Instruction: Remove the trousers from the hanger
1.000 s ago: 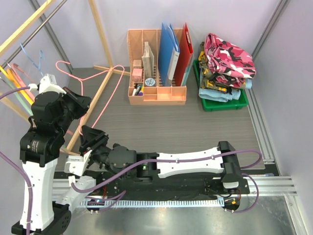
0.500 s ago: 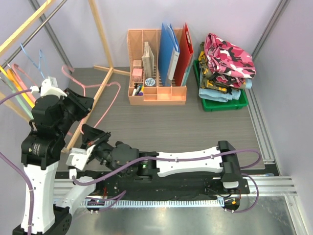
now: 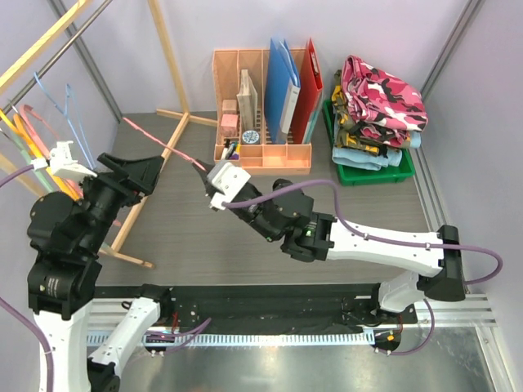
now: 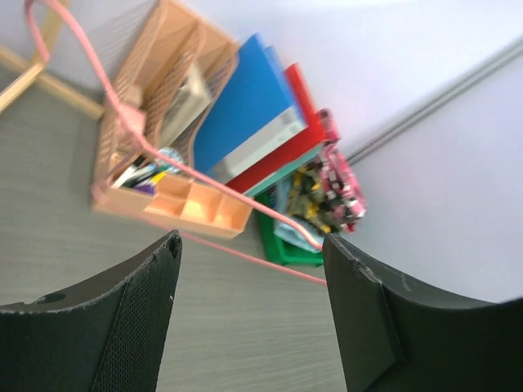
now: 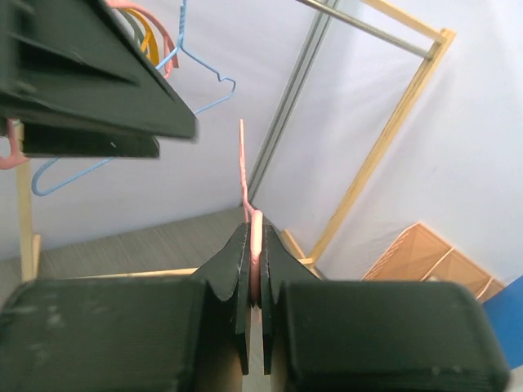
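The trousers [image 3: 382, 98] lie folded in a stack at the back right, pink camouflage on top, olive and light blue below; they also show blurred in the left wrist view as the trousers [image 4: 331, 188]. A bare pink wire hanger [image 3: 159, 141] hangs in the air over the left of the table. My right gripper [image 3: 201, 167] is shut on one end of it, and the right wrist view shows the pink hanger [image 5: 256, 233] pinched between the jaws of the right gripper [image 5: 255, 237]. My left gripper [image 3: 151, 174] stands open just left of the hanger, not touching it; the left gripper [image 4: 249, 245] has nothing between its fingers.
A green tray [image 3: 368, 175] holds the stack. An orange desk organizer [image 3: 261, 159] with blue and red folders stands at the back centre. A wooden rack frame [image 3: 167, 49] rises at the left, with several coloured hangers [image 3: 33, 139] on its rail.
The left gripper opened and let go of the pink hanger. The right gripper shut on it and swung it up and to the right, away from the left arm.
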Robot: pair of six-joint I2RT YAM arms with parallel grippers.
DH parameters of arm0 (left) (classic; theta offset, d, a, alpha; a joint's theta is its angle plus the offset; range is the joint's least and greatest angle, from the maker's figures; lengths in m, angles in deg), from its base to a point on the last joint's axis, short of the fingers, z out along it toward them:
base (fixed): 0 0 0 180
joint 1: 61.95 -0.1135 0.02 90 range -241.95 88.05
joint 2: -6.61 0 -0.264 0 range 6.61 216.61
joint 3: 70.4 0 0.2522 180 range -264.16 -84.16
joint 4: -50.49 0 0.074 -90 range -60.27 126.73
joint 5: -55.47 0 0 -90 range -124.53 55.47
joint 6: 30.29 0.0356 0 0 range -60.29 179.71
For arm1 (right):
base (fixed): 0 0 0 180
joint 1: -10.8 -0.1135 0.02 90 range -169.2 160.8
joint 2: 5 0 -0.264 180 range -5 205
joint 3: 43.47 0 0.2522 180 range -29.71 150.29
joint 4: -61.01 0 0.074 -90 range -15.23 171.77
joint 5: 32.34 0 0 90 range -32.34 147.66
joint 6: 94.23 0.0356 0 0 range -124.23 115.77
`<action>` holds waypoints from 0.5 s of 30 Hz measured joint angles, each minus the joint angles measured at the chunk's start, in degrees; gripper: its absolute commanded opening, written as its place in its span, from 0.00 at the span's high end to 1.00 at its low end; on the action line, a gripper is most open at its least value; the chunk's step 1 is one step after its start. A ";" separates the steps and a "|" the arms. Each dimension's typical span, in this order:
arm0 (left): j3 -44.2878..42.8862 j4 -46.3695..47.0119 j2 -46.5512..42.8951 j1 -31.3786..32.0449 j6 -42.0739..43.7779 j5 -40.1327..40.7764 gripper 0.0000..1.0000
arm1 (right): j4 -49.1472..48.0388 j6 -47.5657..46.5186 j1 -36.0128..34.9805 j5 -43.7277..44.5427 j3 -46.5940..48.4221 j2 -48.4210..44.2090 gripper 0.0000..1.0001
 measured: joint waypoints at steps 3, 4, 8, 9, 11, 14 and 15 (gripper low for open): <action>1.20 5.38 -3.04 0.00 -1.25 -2.89 0.35 | -0.04 5.16 2.99 -2.05 -1.88 -1.73 0.99; 1.70 7.02 -4.17 0.00 -1.55 -3.67 0.35 | -0.22 7.45 4.35 -2.67 -2.23 -1.97 0.99; 3.26 15.37 -11.15 0.04 -3.10 -5.33 0.35 | -0.90 18.10 9.66 -3.74 -2.47 -1.90 0.99; 3.10 17.18 -12.81 0.04 -3.17 -5.40 0.35 | -1.33 21.51 12.15 -4.11 -2.34 -1.77 0.99; 1.95 19.41 -15.69 0.04 -2.99 -5.38 0.35 | -2.34 27.98 14.95 -4.48 -1.25 -0.98 0.99; -0.94 20.59 -18.99 0.04 -2.64 -5.25 0.34 | -3.96 37.29 18.29 -5.01 1.88 1.22 0.99; -1.53 20.55 -19.82 0.04 -2.54 -5.27 0.33 | -4.76 40.15 19.10 -5.18 2.99 2.05 0.99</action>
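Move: On the rack, the middle of the rod lies about 20 cm ahead of the right hand, some 27 cm to its left and roughly 8 cm above. That hand already holds the empty pink hanger by a corner. The blue hanger hangs around 11 cm ahead and 25 cm left, level with it; the desk organiser stands 16 cm ahead, 12 cm to the right and 35 cm lower. From the left hand the rod's middle is about 20 cm ahead, 18 cm left and 8 cm up. Carrying the pink hanger by its corner in shut fingers, the right hand swings forward about 11 cm and some 5 cm right, over towards the organiser, lifting a little late on while the wrist rolls its left side up and tips forward. The left hand, already open and clear of the hanger, backs off some 17 cm and rises 13 cm, fingers tilting up about 40 degrees. ##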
